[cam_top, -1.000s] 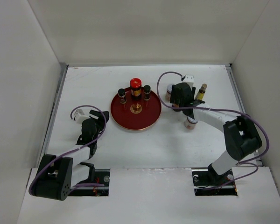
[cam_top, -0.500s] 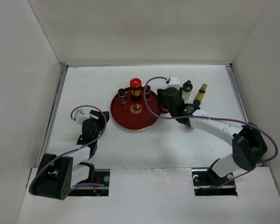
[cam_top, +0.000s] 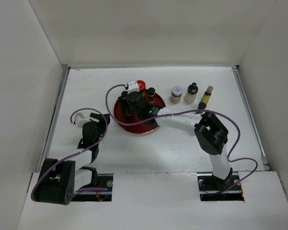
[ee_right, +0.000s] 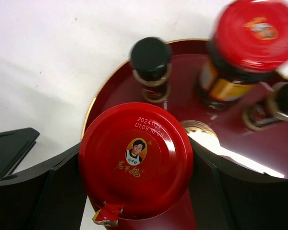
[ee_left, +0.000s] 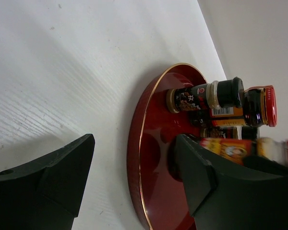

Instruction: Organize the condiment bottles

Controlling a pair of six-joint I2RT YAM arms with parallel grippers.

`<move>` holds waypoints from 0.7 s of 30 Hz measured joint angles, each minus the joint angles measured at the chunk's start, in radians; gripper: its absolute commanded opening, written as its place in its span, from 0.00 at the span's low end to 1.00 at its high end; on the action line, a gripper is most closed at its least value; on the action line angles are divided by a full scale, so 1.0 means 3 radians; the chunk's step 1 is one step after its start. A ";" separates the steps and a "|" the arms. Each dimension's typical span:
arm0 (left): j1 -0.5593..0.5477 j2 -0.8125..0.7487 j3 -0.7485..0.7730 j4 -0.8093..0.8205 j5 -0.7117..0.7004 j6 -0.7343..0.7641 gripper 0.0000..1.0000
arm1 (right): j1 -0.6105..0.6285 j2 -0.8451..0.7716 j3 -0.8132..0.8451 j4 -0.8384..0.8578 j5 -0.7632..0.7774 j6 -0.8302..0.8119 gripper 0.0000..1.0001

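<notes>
My right gripper [cam_top: 133,102] is shut on a red-capped jar [ee_right: 136,160], its red lid filling the space between the two fingers [ee_right: 48,191]. It holds the jar over the near-left part of the round red tray [cam_top: 145,125]. Whether the jar's base touches the tray is hidden. On the tray stand another red-capped amber jar [ee_right: 249,43] and two small black-capped bottles [ee_right: 151,62] [cam_top: 151,92]. A lilac-lidded jar [cam_top: 176,94], a black-capped pale bottle [cam_top: 191,92] and a slim yellow bottle [cam_top: 206,96] stand to the tray's right. My left gripper [cam_top: 93,122] is open, left of the tray.
In the left wrist view the tray's gold-edged rim [ee_left: 140,158] lies just ahead of the open fingers [ee_left: 67,167]. White walls close in the table on three sides. The right arm [cam_top: 182,122] stretches across the table from its base to the tray.
The right arm has swung left from the bottles on the right to above the tray, carrying the red-capped jar. The left arm has stayed put.
</notes>
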 measured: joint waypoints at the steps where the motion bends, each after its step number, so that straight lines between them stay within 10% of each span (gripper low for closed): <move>1: 0.0001 0.0001 -0.0001 0.0000 0.0005 -0.0005 0.67 | 0.0019 0.0098 0.0076 0.0003 -0.0003 -0.0008 0.55; 7: 0.0017 0.0019 0.0000 0.0000 0.0037 -0.0022 0.67 | 0.0099 0.0490 0.0411 0.0038 0.0008 -0.0038 0.60; 14: 0.0022 0.0025 0.0000 0.0001 0.0051 -0.0024 0.67 | 0.0142 0.0515 0.0467 0.0106 0.0017 -0.0028 0.91; 21: 0.0038 0.0024 0.0000 0.0001 0.0051 -0.0023 0.67 | 0.0141 -0.0137 -0.0070 0.0203 -0.0013 -0.0020 0.97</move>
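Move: The right hand already holds the red-capped jar just above the tray. Its standing spot, in the tray's left near part, lies about 4 cm left, 1 cm ahead and 11 cm below that hand. The left black-capped bottle stands about 7 cm ahead and 2 cm left; the red-capped jar already on the tray stands 9 cm ahead and 3 cm right. From the left hand the spot is roughly 12 cm right, 1 cm ahead and 3 cm below. The right hand sets the held red-capped jar down on the tray's left near part, easing about 4 cm left while sinking some 3 cm. The fingers then open wide and let go of it, and the hand lifts about 5 cm clear, drawing a little right and back. ##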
